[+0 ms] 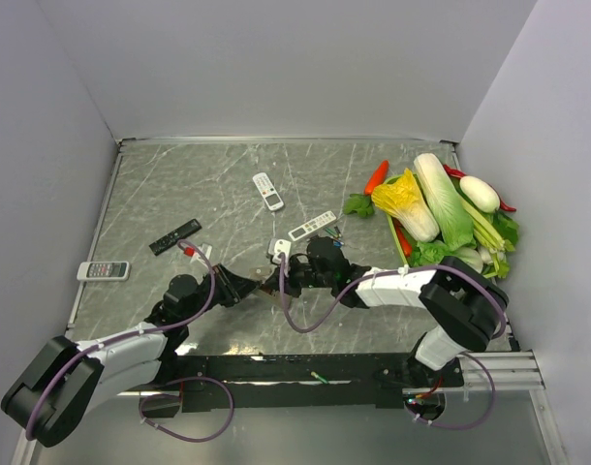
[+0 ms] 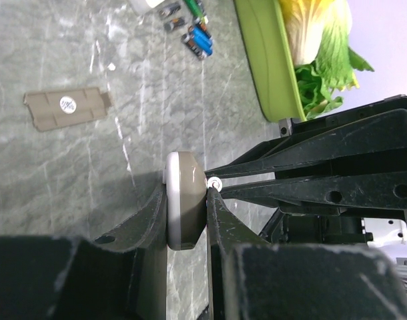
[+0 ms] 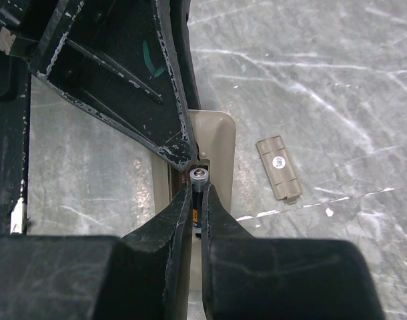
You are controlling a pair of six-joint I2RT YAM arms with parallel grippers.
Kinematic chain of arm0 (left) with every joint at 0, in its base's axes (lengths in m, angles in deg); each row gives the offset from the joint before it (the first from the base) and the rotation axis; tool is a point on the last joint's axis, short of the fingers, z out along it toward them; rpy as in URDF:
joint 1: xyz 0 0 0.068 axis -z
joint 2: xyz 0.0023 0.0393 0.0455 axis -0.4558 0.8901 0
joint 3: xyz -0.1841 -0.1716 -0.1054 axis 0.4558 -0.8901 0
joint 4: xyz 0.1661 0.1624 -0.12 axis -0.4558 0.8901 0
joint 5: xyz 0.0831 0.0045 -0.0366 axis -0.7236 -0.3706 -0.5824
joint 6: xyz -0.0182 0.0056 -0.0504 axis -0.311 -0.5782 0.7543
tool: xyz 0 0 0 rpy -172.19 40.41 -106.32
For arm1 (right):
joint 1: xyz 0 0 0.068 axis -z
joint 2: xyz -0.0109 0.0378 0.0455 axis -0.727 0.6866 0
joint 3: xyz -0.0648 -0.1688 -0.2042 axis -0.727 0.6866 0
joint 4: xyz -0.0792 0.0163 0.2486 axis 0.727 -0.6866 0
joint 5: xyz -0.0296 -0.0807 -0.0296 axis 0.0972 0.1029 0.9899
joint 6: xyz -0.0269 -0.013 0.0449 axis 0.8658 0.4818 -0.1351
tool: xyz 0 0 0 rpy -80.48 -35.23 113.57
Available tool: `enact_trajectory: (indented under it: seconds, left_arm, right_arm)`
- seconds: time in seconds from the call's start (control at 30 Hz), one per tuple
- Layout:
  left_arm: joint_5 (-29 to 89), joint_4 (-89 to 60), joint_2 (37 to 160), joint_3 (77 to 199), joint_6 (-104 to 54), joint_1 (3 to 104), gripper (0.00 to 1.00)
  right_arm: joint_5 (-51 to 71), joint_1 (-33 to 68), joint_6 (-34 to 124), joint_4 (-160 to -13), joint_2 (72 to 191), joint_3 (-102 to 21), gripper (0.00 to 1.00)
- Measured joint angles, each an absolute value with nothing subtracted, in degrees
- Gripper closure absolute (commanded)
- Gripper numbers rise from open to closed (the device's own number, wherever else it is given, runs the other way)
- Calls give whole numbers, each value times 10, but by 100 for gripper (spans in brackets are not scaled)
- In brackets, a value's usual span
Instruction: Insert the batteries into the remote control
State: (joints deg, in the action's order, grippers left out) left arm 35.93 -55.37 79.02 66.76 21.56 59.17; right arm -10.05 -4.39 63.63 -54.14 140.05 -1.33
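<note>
My left gripper (image 2: 187, 195) is shut on the remote control (image 2: 183, 200), pinching it edgewise above the table, grey-beige back to one side. In the right wrist view the remote control (image 3: 217, 133) shows its open battery bay. My right gripper (image 3: 197, 190) is shut on a dark battery (image 3: 197, 179) with its silver end up, and that battery sits right in the bay. More batteries (image 2: 198, 40), green, blue and dark, lie loose on the table beyond. In the top view the two grippers (image 1: 262, 291) (image 1: 288, 276) meet at the table's middle front.
The beige battery cover (image 3: 279, 168) lies flat on the table beside the remote. A green tray (image 2: 263, 60) of vegetables stands at the right. Other remotes lie about: a small white one (image 1: 267, 191), a long slim one (image 1: 312, 225), a black one (image 1: 174, 236), a grey one (image 1: 103, 270).
</note>
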Motion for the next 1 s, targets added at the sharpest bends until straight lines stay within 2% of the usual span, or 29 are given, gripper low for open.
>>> enact_trajectory:
  seconds: [0.07, 0.37, 0.57, 0.7, 0.8, 0.9, 1.0]
  left_arm:
    - [360, -545, 790, 668, 217, 592, 81]
    - [355, -513, 788, 668, 245, 594, 68]
    - [353, -451, 792, 669, 270, 605, 53]
    - [349, -410, 796, 669, 277, 608, 38]
    - [340, -392, 796, 669, 280, 608, 32]
    - [329, -377, 786, 677, 281, 609, 32]
    - [318, -358, 772, 677, 282, 609, 36]
  right_arm:
    - [-100, -44, 639, -551, 1402, -15, 97]
    - [-108, -45, 653, -601, 1411, -40, 98]
    - [-115, -45, 673, -650, 1437, -63, 98]
    - [-112, -45, 688, -697, 1452, -68, 98]
    - [-112, -45, 694, -711, 1456, -76, 98]
    - [-112, -47, 703, -728, 1457, -84, 98]
    - [-107, -50, 715, -753, 1457, -95, 98]
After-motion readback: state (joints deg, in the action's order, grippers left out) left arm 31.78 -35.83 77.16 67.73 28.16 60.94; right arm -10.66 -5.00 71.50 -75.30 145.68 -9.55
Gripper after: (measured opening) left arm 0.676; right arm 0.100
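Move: The remote control hangs in the left fingers, held by its end, compartment open; the table spot it is taken to lies some 9 cm below that hand, about 3 cm back and 5 cm right. The right fingers hold a battery with the compartment roughly 2 cm straight below them. From the right hand the compartment cover lies about 7 cm ahead, 2 cm left and 9 cm down, the loose batteries some 11 cm ahead, 15 cm right, equally low. The remote control is lowered to the table while the battery stays over its compartment: both hands sink about 5 cm together. The left fingers spread wide on the way down and let go of it, that hand tipping some 20 degrees downward and drawing back 2 cm. The right keeps its pinch on the battery, its fingers tilting about 15 degrees further down. ##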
